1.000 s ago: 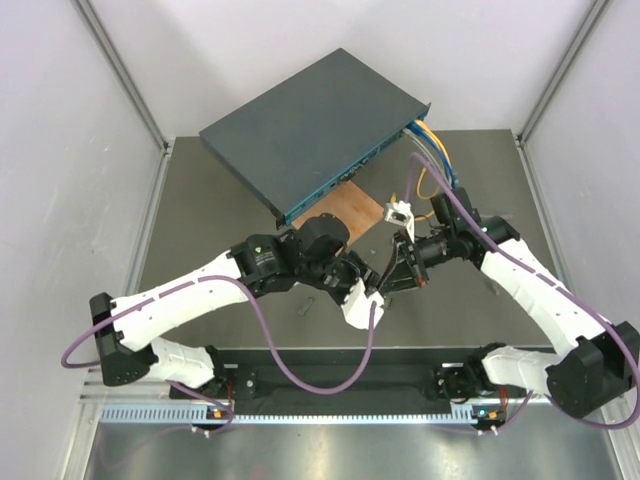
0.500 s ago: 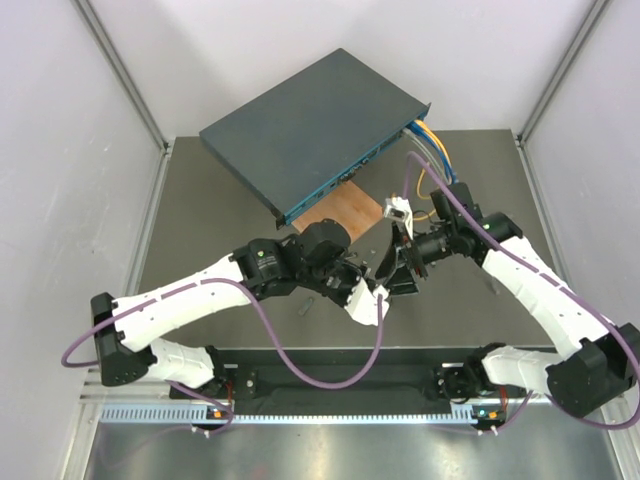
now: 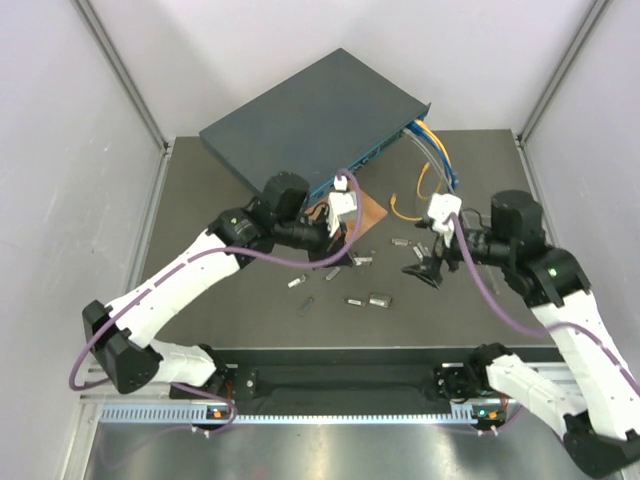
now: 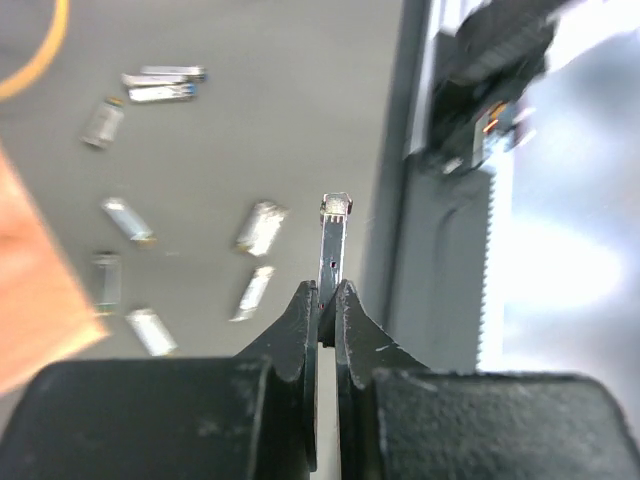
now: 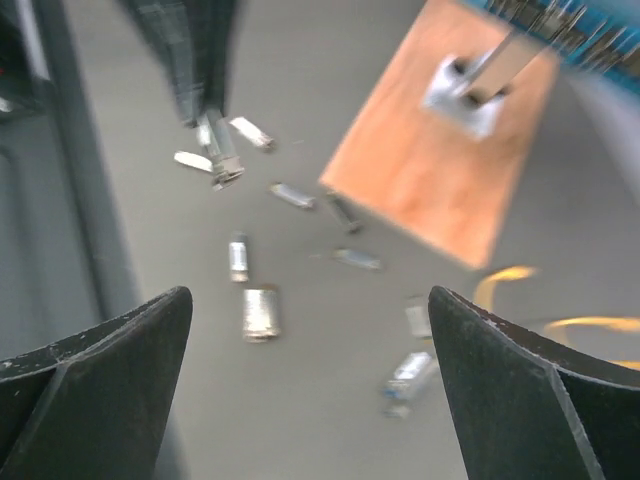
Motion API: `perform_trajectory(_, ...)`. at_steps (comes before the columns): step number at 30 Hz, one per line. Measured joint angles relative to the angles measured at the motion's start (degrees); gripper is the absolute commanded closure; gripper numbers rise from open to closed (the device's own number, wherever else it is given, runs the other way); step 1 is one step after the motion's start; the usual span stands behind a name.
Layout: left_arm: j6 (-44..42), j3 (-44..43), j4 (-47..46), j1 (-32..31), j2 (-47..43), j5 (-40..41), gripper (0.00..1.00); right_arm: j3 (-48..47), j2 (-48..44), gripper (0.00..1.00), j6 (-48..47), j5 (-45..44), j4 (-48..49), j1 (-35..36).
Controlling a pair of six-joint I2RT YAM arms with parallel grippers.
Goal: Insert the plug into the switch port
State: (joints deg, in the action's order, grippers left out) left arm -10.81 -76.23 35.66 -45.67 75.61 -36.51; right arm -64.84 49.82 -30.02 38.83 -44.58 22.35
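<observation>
The switch (image 3: 318, 122) is a dark blue-grey box at the back, its teal face (image 3: 352, 168) with a row of sockets turned toward me and blurred in the right wrist view (image 5: 560, 20). My left gripper (image 3: 333, 256) hangs above the table in front of that face. It is shut on a thin metal plug (image 4: 332, 245) that sticks out past its tips (image 4: 327, 290). The right wrist view shows that held plug (image 5: 218, 155) too. My right gripper (image 3: 424, 268) is apart to the right, its jaws (image 5: 308, 295) wide open with nothing between them.
Several loose metal plugs (image 3: 378, 298) lie scattered on the dark table (image 3: 200, 210). A brown wooden square (image 5: 440, 170) carrying a small metal fitting (image 5: 465, 95) lies before the switch. Yellow and blue cables (image 3: 436, 152) run from the switch's right end.
The two grippers were together at mid-table. The left one shut on the plug, the right one opened and let go. The left has moved toward the switch and the right has drawn back rightward.
</observation>
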Motion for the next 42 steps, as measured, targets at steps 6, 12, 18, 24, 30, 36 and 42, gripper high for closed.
perform_trajectory(6, 16.4, -1.5, -4.0, 2.6, 4.3, -6.8, 1.0, 2.6, -10.8, 0.12, -12.4, -0.7, 0.3, 0.7)
perform_trajectory(12, 26.5, -1.5, -8.0, 3.3, 6.0, -11.9, 1.0, 2.5, -7.6, 0.25, -20.7, -1.7, 0.3, 6.2)
perform_trajectory(18, 33.5, -1.3, -12.6, 4.3, 6.7, -15.5, 1.0, 3.5, -4.0, 0.35, -22.7, -7.1, 0.5, 15.9)
perform_trajectory(24, 37.3, -0.9, -15.3, 4.5, 7.9, -17.1, 1.0, 3.7, -2.7, 0.51, -22.5, -11.0, 2.7, 18.3)
perform_trajectory(30, 39.1, -0.5, -16.2, 4.5, 8.2, -18.0, 1.0, 3.7, -1.9, 0.59, -23.3, -13.3, 3.3, 20.1)
perform_trajectory(36, 39.9, 0.3, -16.6, 4.5, 8.3, -18.4, 1.0, 3.7, -1.2, 0.83, -25.2, -15.1, 3.6, 21.4)
perform_trajectory(42, 39.9, 0.5, -16.9, 4.5, 8.3, -18.3, 0.53, 3.7, -1.2, 1.0, -25.9, -15.8, 3.8, 21.6)
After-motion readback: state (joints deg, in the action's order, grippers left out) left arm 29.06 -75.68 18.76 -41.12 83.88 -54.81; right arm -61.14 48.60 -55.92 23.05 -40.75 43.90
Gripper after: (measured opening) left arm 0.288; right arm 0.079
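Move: The left hand still grips the plug, whose middle sits about 2 cm right of its finger pads and 1 cm lower. The right hand's open fingers, where the plug is going, are some 11 cm to the left hand's right, about 2 cm ahead and 2 cm above. From the right hand the plug lies roughly 9 cm left, 2 cm back and 3 cm lower. The pair of loose modules on the table is about 3 cm ahead of the right hand, 4 cm left and 27 cm below. Rightward some 4 cm and up about 2, the left hand brings the plug to the other gripper, rolling nearly 40 degrees. The right hand first backs and lifts about 3 cm, then swings left and down about 5 cm, turning square to the plug, and shuts its fingers on the plug's free end. Only at the last do the left fingers start opening. ##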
